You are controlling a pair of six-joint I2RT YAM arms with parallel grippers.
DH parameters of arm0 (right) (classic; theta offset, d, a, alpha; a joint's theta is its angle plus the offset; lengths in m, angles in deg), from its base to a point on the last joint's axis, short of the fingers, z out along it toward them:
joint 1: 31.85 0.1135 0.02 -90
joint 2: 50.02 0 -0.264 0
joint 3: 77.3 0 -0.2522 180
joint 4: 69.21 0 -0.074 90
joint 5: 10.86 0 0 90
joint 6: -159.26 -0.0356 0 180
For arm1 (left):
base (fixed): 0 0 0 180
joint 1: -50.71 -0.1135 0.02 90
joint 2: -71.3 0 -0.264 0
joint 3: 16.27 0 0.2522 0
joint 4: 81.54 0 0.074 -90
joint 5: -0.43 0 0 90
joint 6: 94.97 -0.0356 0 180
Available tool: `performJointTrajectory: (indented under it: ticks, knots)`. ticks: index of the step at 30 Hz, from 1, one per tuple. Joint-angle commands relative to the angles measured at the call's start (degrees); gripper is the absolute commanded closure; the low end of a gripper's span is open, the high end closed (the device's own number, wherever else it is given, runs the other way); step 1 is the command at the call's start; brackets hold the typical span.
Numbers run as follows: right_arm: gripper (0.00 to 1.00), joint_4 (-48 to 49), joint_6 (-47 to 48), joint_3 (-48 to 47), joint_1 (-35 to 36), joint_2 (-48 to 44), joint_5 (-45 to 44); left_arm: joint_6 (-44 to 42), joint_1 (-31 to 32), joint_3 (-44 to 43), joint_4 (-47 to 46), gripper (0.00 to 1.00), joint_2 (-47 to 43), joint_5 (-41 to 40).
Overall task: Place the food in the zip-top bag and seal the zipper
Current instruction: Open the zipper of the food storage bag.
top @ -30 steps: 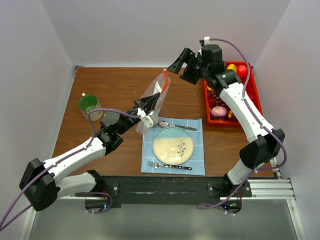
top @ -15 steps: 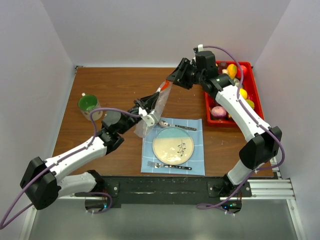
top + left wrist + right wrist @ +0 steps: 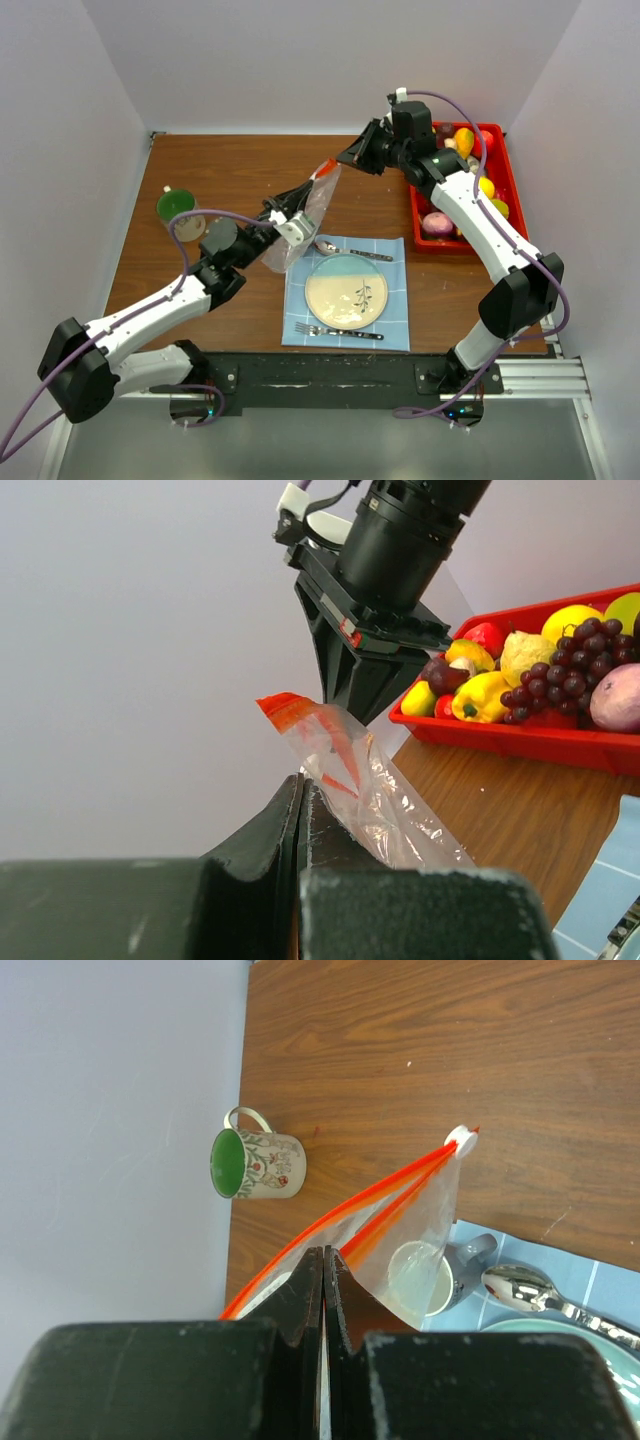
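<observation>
The clear zip-top bag point(image 3: 312, 200) hangs tilted above the table's middle, its orange-red zipper point(image 3: 385, 1185) running along the open mouth. My left gripper point(image 3: 290, 212) is shut on the bag's upper part. My right gripper point(image 3: 343, 162) is shut on one lip of the mouth point(image 3: 325, 1252), right at the zipper's upper end. The food point(image 3: 520, 675), including purple grapes point(image 3: 565, 673), a yellow pepper and red pieces, lies in the red tray point(image 3: 507, 175) at the back right. No food is in the bag.
A blue mat point(image 3: 393, 330) near the front holds a plate point(image 3: 346, 291), a fork point(image 3: 335, 332) and a spoon point(image 3: 352, 250). A green-lined mug point(image 3: 177, 207) stands at the left. A grey cup point(image 3: 430, 1278) shows through the bag, beside the spoon.
My right gripper has moved down slightly at the bag's top and closed on its mouth edge. The left gripper kept hold of the bag at the same height.
</observation>
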Motion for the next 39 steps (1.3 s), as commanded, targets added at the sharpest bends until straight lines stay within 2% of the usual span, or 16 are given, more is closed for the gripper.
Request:
performJointTrajectory:
  ticks: [1, 4, 5, 7, 9, 10, 13, 16, 21, 26, 28, 33, 39]
  knots:
    - [1.0, 1.9, -0.6, -2.6, -0.1, -3.1, 1.4, 3.1, 0.3, 0.4, -2.4, 1.0, -2.2, -1.1]
    - [1.0, 0.9, 0.0, -4.2, 0.0, -2.7, 0.7, 3.2, 0.3, 0.1, -2.4, 1.0, -2.1, -1.3]
    - [0.95, 0.0, 0.3, -4.7, -0.1, -2.2, 0.8, 3.0, 0.3, 0.1, -2.4, 1.0, -2.0, -1.3]
    - [0.76, -1.6, 1.2, -6.9, -0.1, -1.6, 1.3, 2.3, 0.3, 0.2, -3.0, 1.0, -2.1, -1.3]
    - [0.7, -2.7, 1.3, -7.5, -0.1, -1.4, 2.8, 1.3, 0.3, 0.3, -3.1, 1.0, -2.1, -0.2]
    - [0.6, -3.2, 1.2, -7.7, -0.2, -1.5, 3.1, 0.3, 0.3, 0.3, -3.1, 1.0, -1.9, 0.2]
    - [0.48, -4.3, 0.4, -8.1, -0.3, -1.8, 4.2, -3.9, 0.3, 0.4, -3.9, 1.0, -1.2, 1.6]
    - [0.46, -6.3, -0.4, -9.6, -1.0, -1.5, 5.1, -7.2, 0.3, 1.2, -8.0, 1.0, -0.8, 3.3]
    - [0.46, -9.0, -2.2, -11.7, -1.6, -1.2, 6.0, -12.5, 1.1, 0.0, -7.7, 1.0, 0.9, 3.7]
    - [0.46, -8.4, -4.9, -11.7, -1.6, 0.0, 9.5, -18.8, 3.6, 1.0, -10.1, 1.0, 2.6, 0.3]
    - [0.46, -8.9, -5.3, -11.5, -1.5, 0.4, 10.2, -21.2, 4.2, 2.2, -13.7, 1.0, 3.5, -1.3]
    - [0.46, -12.6, -4.2, -11.1, -1.7, 0.2, 6.7, -23.6, 4.6, 4.3, -19.4, 1.0, 3.8, -3.7]
    - [0.42, -16.3, -3.0, -13.8, -3.2, 0.8, 3.5, -24.7, 5.0, 4.5, -19.6, 1.0, 3.8, -4.0]
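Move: At the right hand's shut fingertips is the orange zipper rim of the food storage bag, its middle some 3 cm to the left, about 1 cm back and 1 cm lower. The grey cup stands about 10 cm to the left and 2 cm back, the spoon 3 cm right and 5 cm back, both about 30 cm below. From the left hand, which already pinches the bag, the zipper's middle is about 4 cm ahead, 4 cm right and 3 cm higher. Opening from shut to a bit over half, the right fingers let go of the bag's rim as the hand rises about 5 cm, easing back 2 cm or so; it then sinks some 2 cm with the fingers spread about the bag's top. The left hand keeps its pinch nearly in place and tips its fingers upward by some 20 degrees. ##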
